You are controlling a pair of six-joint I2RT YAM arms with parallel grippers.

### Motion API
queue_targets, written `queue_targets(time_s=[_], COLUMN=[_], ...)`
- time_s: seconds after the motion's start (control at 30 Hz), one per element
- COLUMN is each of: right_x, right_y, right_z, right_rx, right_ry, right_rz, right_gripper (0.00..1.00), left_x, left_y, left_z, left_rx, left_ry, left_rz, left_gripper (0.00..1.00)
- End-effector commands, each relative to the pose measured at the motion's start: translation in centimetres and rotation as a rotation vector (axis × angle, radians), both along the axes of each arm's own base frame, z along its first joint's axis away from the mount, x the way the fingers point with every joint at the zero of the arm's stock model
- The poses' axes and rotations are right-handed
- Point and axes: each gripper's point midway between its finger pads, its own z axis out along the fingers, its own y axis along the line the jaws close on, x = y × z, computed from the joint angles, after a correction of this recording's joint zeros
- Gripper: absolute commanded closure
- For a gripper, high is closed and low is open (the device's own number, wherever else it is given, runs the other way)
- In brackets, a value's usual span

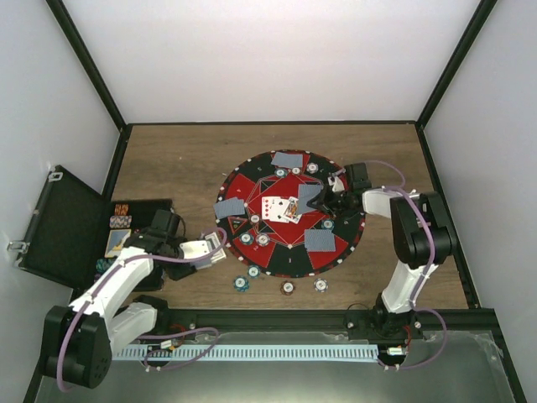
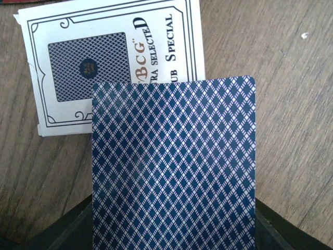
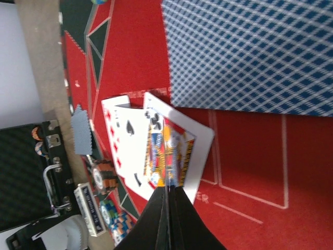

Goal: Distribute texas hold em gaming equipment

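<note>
A round red-and-black poker mat [image 1: 289, 270] carries face-down blue-backed cards [image 1: 320, 241] round its rim and face-up cards [image 1: 281, 208] in the middle. My right gripper [image 1: 315, 204] is shut, and its tips [image 3: 167, 186] hover just short of a face-up club court card [image 3: 179, 148]. A face-down card [image 3: 250, 52] lies just beyond. My left gripper [image 1: 214, 248] hovers by the mat's left edge, shut on a stack of blue-backed playing cards [image 2: 174, 166] that hides most of its fingers [image 2: 73, 232]. Striped poker chips [image 1: 243, 283] lie on the wood in front of the mat.
An open black case [image 1: 59, 227] with chips in its tray [image 1: 126, 220] stands at the far left. A white card box [image 2: 114, 57] lies on the wood under my left gripper. Chip stacks [image 3: 104, 174] sit at the mat's left edge. Enclosure walls close in both sides.
</note>
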Motion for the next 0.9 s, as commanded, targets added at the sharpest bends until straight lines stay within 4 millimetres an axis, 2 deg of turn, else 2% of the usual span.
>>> queue_targets(time_s=[0.0,0.13,0.23,0.27,0.43,0.6,0.73,0.87], right_x=[1.5,1.5,1.6,1.7,2.4,2.9,2.9,2.4], right_y=[-0.6,-1.1,-1.6,-1.8,-2.7,-3.5,-3.6,-3.5], right_z=[-0.5,-1.6,-1.8,-1.6,-0.4,1.7,3.8,5.1], right_rx=[-0.055,-0.097,-0.139,-0.148,-0.214,-0.259,-0.257,-0.24], right_ry=[-0.026,-0.006,-0.005,-0.009,-0.036,-0.078,-0.121,-0.143], right_rz=[-0.003,-0.007,-0.013,-0.017,-0.044,-0.072,-0.081,-0.081], right_gripper=[0.99,0.91,0.77,0.7,0.52,0.31,0.26,0.26], left_x=[-0.2,-1.2,-1.6,-1.6,-1.9,-2.2,-2.1,-0.2], left_y=[0.0,0.3,0.8,0.9,1.0,0.6,0.2,-0.6], left_z=[-0.1,-1.3,-1.9,-1.9,-1.7,-1.7,-1.9,-1.0], left_rx=[-0.009,0.003,0.027,0.034,0.045,0.033,0.021,-0.014], left_ry=[-0.049,-0.028,-0.018,-0.019,-0.018,-0.012,0.027,0.012], left_rz=[-0.031,-0.043,-0.042,-0.045,-0.075,-0.124,-0.134,-0.09], left_gripper=[0.77,0.77,0.77,0.77,0.77,0.75,0.72,0.73])
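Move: My right hand, about 4 cm over the mat, holds a blue-backed card; its landing spot is some 3 cm to the left and 1 cm ahead of that hand. The card already lying there face down is centred about 4 cm ahead and 3 cm left, the face card about 8 cm left and 2 cm back, and the teal chips 6 cm back and 2 cm right. From my left hand that spot is roughly 35 cm right and 19 cm ahead. I sink my right hand about 2 cm to the mat with the card pinched, then open the fingers to about three quarters and let it go beside the first card. Meanwhile I edge 3 cm right and a little forward, tipping the fingers some 15 degrees steeper, and finish by rising about 4.5 cm off the mat, fingers clear. ##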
